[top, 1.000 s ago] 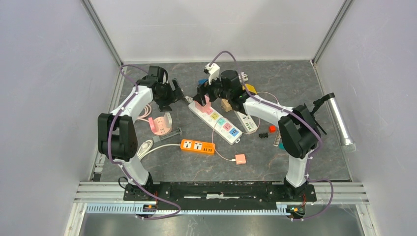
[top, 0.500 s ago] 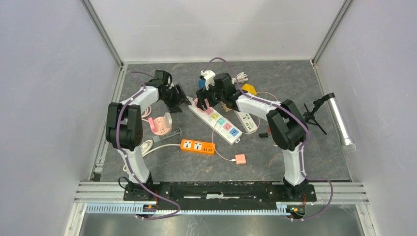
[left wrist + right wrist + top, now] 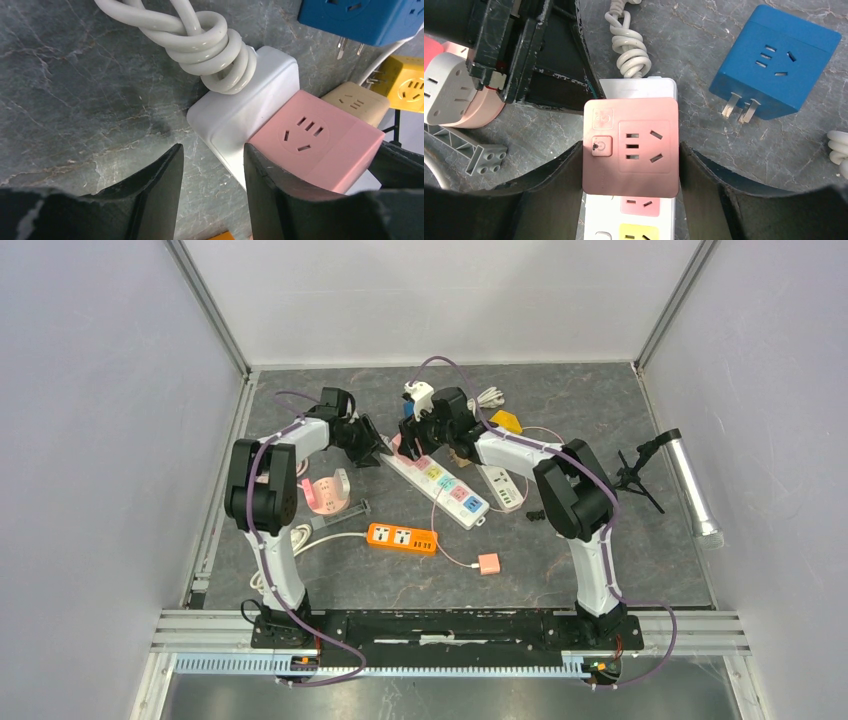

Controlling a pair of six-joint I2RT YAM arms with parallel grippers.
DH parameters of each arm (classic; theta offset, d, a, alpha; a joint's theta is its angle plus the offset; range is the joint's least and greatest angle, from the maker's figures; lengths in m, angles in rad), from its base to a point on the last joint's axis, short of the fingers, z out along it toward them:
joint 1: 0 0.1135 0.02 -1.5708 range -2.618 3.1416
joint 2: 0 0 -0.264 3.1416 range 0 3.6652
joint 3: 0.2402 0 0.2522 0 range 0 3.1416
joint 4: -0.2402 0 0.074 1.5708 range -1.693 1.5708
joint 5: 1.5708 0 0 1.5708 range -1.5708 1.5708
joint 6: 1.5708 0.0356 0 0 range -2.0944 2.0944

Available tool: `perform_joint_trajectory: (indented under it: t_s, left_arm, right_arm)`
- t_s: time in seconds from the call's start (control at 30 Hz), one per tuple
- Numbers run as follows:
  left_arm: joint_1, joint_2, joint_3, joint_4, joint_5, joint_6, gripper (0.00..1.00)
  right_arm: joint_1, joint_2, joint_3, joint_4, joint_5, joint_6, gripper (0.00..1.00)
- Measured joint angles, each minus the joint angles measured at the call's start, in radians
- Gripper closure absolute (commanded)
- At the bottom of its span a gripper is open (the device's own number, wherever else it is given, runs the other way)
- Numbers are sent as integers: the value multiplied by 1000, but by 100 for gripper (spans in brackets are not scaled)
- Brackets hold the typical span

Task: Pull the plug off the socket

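Note:
A pink cube plug [image 3: 631, 145] sits in the end socket of a white power strip [image 3: 596, 215] with coloured sockets, at the back middle of the table [image 3: 447, 487]. My right gripper [image 3: 630, 147] comes down from above with one finger pressed on each side of the pink plug [image 3: 410, 445]. My left gripper [image 3: 212, 150] is low at the strip's cord end [image 3: 245, 100]. Its jaws are apart with bare table between them, and its right finger [image 3: 270, 190] lies against the strip's edge, just under the pink plug [image 3: 312, 137].
A blue cube adapter [image 3: 774, 62] and a yellow one [image 3: 405, 82] lie just behind the strip, beside its coiled white cord [image 3: 200, 40]. An orange strip [image 3: 402, 538], a second white strip [image 3: 500, 487], a pink round socket [image 3: 327, 490] and a silver cylinder [image 3: 692, 490] lie around.
Both arms have dropped lower onto the strip's far end. Both grippers' jaws have narrowed, the right one's coming in onto the pink plug's sides.

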Motion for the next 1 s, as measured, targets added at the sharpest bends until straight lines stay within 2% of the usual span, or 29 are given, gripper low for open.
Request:
perform_joint_trajectory:
  t_s: [0.07, 0.13, 0.17, 0.27, 0.4, 0.63, 1.0]
  left_arm:
    - [-3, 6, -1, 12, -10, -7, 48]
    - [-5, 7, -2, 17, -22, -11, 49]
    - [-8, 7, -2, 18, -27, -12, 50]
    - [-12, 7, -2, 22, -39, -15, 53]
    - [-18, 9, 9, 15, -43, -16, 57]
    - [-27, 10, 16, 10, -63, -16, 66]
    - [-29, 10, 16, 7, -63, -16, 71]
  right_arm:
    - [-1, 4, 0, 13, 1, 5, 69]
    - [-1, 10, 0, 31, 1, 10, 68]
    - [-1, 11, 0, 37, 1, 11, 64]
    - [-1, 12, 0, 42, 2, 14, 42]
    - [-1, 12, 0, 43, 3, 14, 28]
    - [-10, 15, 0, 85, -33, 44, 26]
    - [-24, 48, 0, 138, -88, 42, 30]
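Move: The left hand's half-open fingers stand at the white power strip's left end, its middle about 1 cm ahead, 2 cm to the right and slightly below; the pink plug on that strip is some 5 cm to the right, level fore-and-aft and 2 cm higher. The right hand already has that plug between its fingers, centred about 1 cm below. From the right hand the blue plug lies roughly 10 cm straight ahead and 4 cm lower, the beige plug 11 cm to the right, 1 cm back and 4 cm lower. The left fingers close from just over half open to about a third, coming to grip the power strip's edge beside the pink plug, while that hand shifts barely half a centimetre forward. The right hand keeps the pink plug between its fingers, slackens them slightly, and works about 1.5 cm forward and left towards the strip's left end, rising about 1 cm midway and sinking back, with its left side rolling up some 5 degrees. ##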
